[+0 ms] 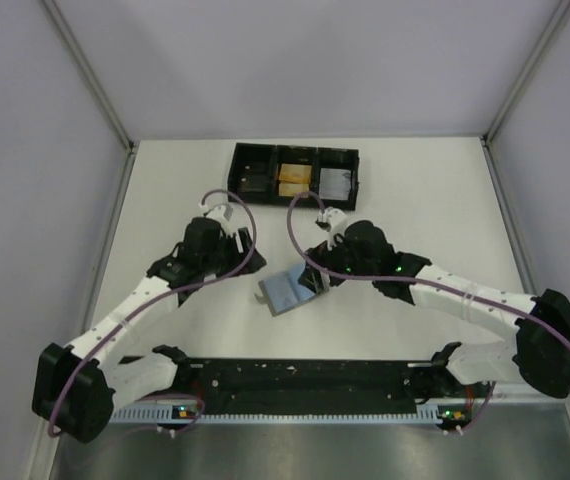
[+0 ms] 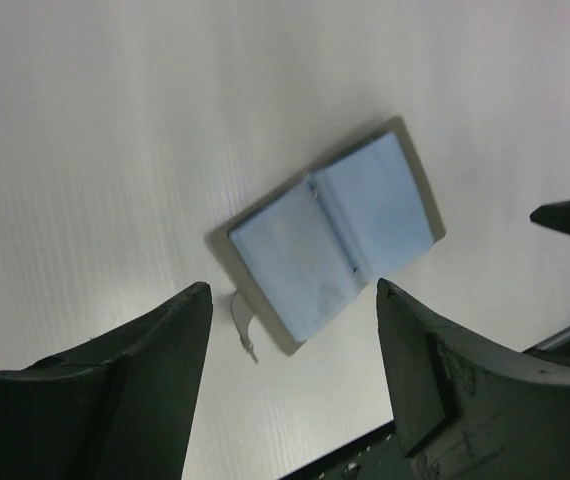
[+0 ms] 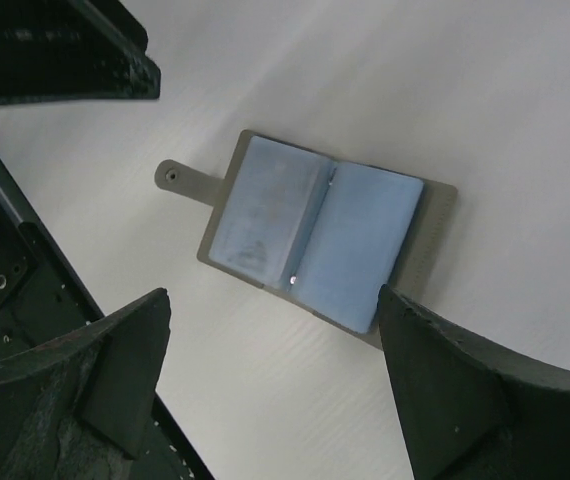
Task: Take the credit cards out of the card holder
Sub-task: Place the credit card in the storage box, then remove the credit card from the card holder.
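The card holder (image 1: 287,291) lies opened flat on the white table, grey outside and light blue inside, its small tab (image 3: 170,176) sticking out from one edge. Faint print shows through its left sleeve (image 3: 260,215); no card shows clearly inside. Pale silvery-grey flat pieces that look like credit cards (image 1: 335,182) lie in the black tray's right compartment. My left gripper (image 2: 290,285) hovers open just left of the holder (image 2: 330,235), holding nothing. My right gripper (image 3: 274,291) hovers open over the holder's (image 3: 315,235) right side, also holding nothing.
The black three-compartment tray (image 1: 295,150) stands at the back of the table, with orange pieces (image 1: 294,180) in its middle compartment. A black rail (image 1: 305,375) runs along the near edge between the arm bases. Grey walls close in the table on both sides.
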You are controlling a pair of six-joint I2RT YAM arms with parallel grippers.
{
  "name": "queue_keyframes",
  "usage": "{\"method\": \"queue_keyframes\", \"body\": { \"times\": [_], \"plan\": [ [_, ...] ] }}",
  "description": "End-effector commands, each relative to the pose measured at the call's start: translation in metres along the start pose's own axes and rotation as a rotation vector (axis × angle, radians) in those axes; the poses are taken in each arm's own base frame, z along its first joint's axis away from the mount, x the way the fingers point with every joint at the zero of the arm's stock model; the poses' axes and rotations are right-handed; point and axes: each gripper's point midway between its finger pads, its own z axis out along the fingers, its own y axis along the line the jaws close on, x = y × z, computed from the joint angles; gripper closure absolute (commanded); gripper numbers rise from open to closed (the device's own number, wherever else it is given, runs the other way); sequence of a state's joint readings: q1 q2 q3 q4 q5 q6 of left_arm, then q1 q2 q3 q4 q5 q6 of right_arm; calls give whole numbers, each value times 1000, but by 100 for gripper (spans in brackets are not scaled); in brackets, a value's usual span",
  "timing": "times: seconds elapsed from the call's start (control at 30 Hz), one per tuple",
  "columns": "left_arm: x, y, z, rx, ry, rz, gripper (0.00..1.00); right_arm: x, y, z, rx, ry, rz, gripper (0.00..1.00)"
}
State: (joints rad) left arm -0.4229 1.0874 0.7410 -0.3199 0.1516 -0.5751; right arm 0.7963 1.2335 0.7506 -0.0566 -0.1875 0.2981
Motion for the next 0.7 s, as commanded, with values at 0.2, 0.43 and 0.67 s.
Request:
{"method": "queue_keyframes", "body": {
  "times": [0.2, 0.43, 0.67],
  "plan": [
    [85, 20, 4, 1, 128, -66, 37, -2, 32, 48, -6, 95, -102, 36],
    [102, 22, 13, 14, 178, -73, 48, 19, 32, 78, 69, 193, -193, 39],
    [120, 35, 18, -8, 215, -78, 84, 47, 32, 99, 119, 276, -250, 39]
  ]
}}
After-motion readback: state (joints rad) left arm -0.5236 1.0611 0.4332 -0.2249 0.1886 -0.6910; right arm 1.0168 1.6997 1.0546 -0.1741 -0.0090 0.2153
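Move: The loose end of the card holder's strap lies about 8 cm back from the left hand, a centimetre to its right and some 10 cm below. The middle of the open card holder is roughly 5 cm back and 9 cm right of that hand, and the storage box about 25 cm ahead and 9 cm right. From the right hand, the card holder's middle is level fore and aft, about 5 cm left and 11 cm below, with the strap end about 13 cm left and 3 cm back. The left hand, empty and half open, sinks about 10 cm while drawing back some 7.5 cm to the strap, mostly in the first half, tips its fingers about 12 degrees further down and then closes them around the strap's free end. Meanwhile the right hand comes in about 7.5 cm left and as far down over the card holder's strap-side pocket, its fingers dipping steeper by some 20 degrees and narrowing to a little over half open, with no touch to be seen. ##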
